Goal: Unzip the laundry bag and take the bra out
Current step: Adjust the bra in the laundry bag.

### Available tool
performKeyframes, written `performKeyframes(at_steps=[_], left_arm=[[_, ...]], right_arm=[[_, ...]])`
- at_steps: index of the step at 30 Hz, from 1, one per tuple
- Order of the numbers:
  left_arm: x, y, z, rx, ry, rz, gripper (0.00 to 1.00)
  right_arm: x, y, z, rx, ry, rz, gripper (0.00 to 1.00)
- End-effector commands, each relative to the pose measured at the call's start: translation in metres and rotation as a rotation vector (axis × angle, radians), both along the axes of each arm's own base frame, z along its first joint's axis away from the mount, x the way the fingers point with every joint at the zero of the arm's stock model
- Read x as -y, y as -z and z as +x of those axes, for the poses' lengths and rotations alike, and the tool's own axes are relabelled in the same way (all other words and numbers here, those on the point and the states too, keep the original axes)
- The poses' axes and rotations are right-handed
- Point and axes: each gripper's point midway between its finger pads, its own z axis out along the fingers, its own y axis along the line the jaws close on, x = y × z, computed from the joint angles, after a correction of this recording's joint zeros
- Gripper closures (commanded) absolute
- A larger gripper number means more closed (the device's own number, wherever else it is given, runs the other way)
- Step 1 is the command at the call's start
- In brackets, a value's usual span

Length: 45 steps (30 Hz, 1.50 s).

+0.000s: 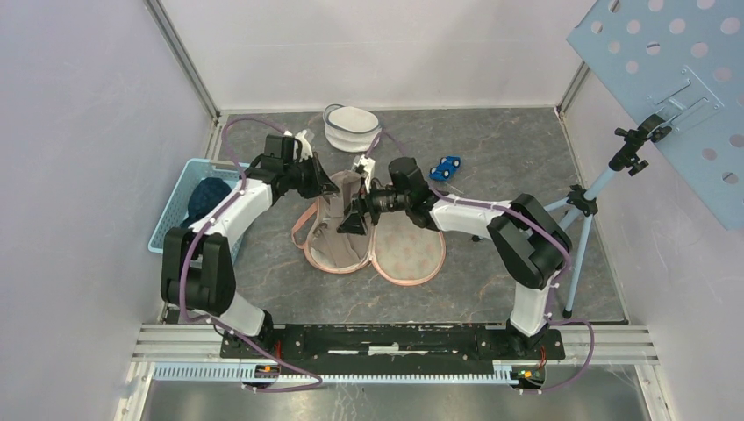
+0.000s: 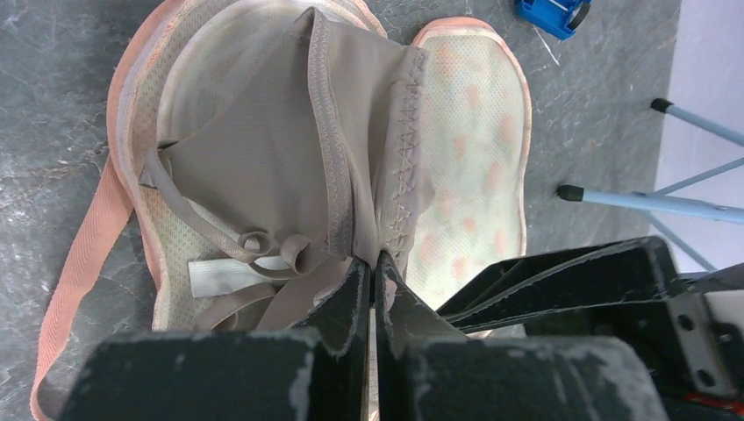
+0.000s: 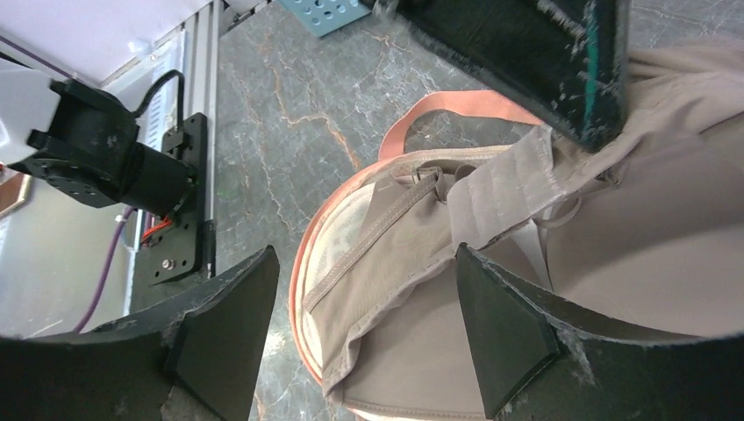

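The laundry bag, a mesh shell with orange trim, lies opened flat in two halves at the table's middle. The taupe bra rests in its left half, straps bunched, one edge pulled up. My left gripper is shut on that raised edge of the bra, over the bag's left half. My right gripper hovers open just above the bra, one finger over the bag's orange rim, the other over the cup. In the top view, the right gripper sits close beside the left gripper.
A blue basket holding a dark cloth stands at the left. A white round container and a blue toy car lie behind the bag. A light-blue tripod with a perforated board stands at the right.
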Motion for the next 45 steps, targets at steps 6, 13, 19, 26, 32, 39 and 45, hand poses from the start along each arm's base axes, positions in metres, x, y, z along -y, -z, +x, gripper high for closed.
performKeyframes(at_steps=[6,13,19,26,32,39,45], left_arm=[[0.011,-0.017,0.007,-0.030,-0.009,-0.169,0.98],[0.011,-0.015,0.006,-0.046,-0.001,-0.186,0.98],[0.013,-0.009,0.003,-0.069,0.012,-0.196,0.96],[0.002,-0.009,0.000,-0.037,0.071,-0.136,0.66],[-0.022,-0.015,-0.010,0.137,0.338,0.105,0.57],[-0.027,-0.023,-0.041,0.371,0.667,0.204,0.57],[-0.021,-0.013,-0.048,0.511,0.799,0.214,0.58]], right_arm=[[-0.009,0.030,0.016,0.187,0.086,-0.046,0.20],[-0.008,0.026,0.015,0.275,0.103,0.014,0.41],[-0.011,0.009,0.012,0.351,0.093,0.090,0.76],[-0.012,0.002,0.006,0.354,0.071,0.127,1.00],[-0.008,0.004,0.003,0.370,0.057,0.119,1.00],[-0.007,0.010,0.002,0.401,0.042,0.087,1.00],[0.004,0.033,-0.003,0.375,0.045,0.019,1.00]])
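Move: The bra's near band edge lies right under the right gripper, about 5 cm below and a centimetre left. Its hook flap is some 5 cm ahead of that hand and 4 cm left; the bag's mesh half lies about 15 cm right, level with it. From the left gripper, still holding up the bra's far fold, the hook flap is some 4 cm back and 5 below, the band edge about 9 back, 3 right and 7 below. Lower the right gripper about 5 cm straight down to the bra's near band edge, pinch it shut and lift slightly, rolling the far side of the hand up. Keep the left gripper nearly still until then; after that, open it partway to let go of the fold, and draw it back and left over the bra, swinging clockwise some 35 degrees. ##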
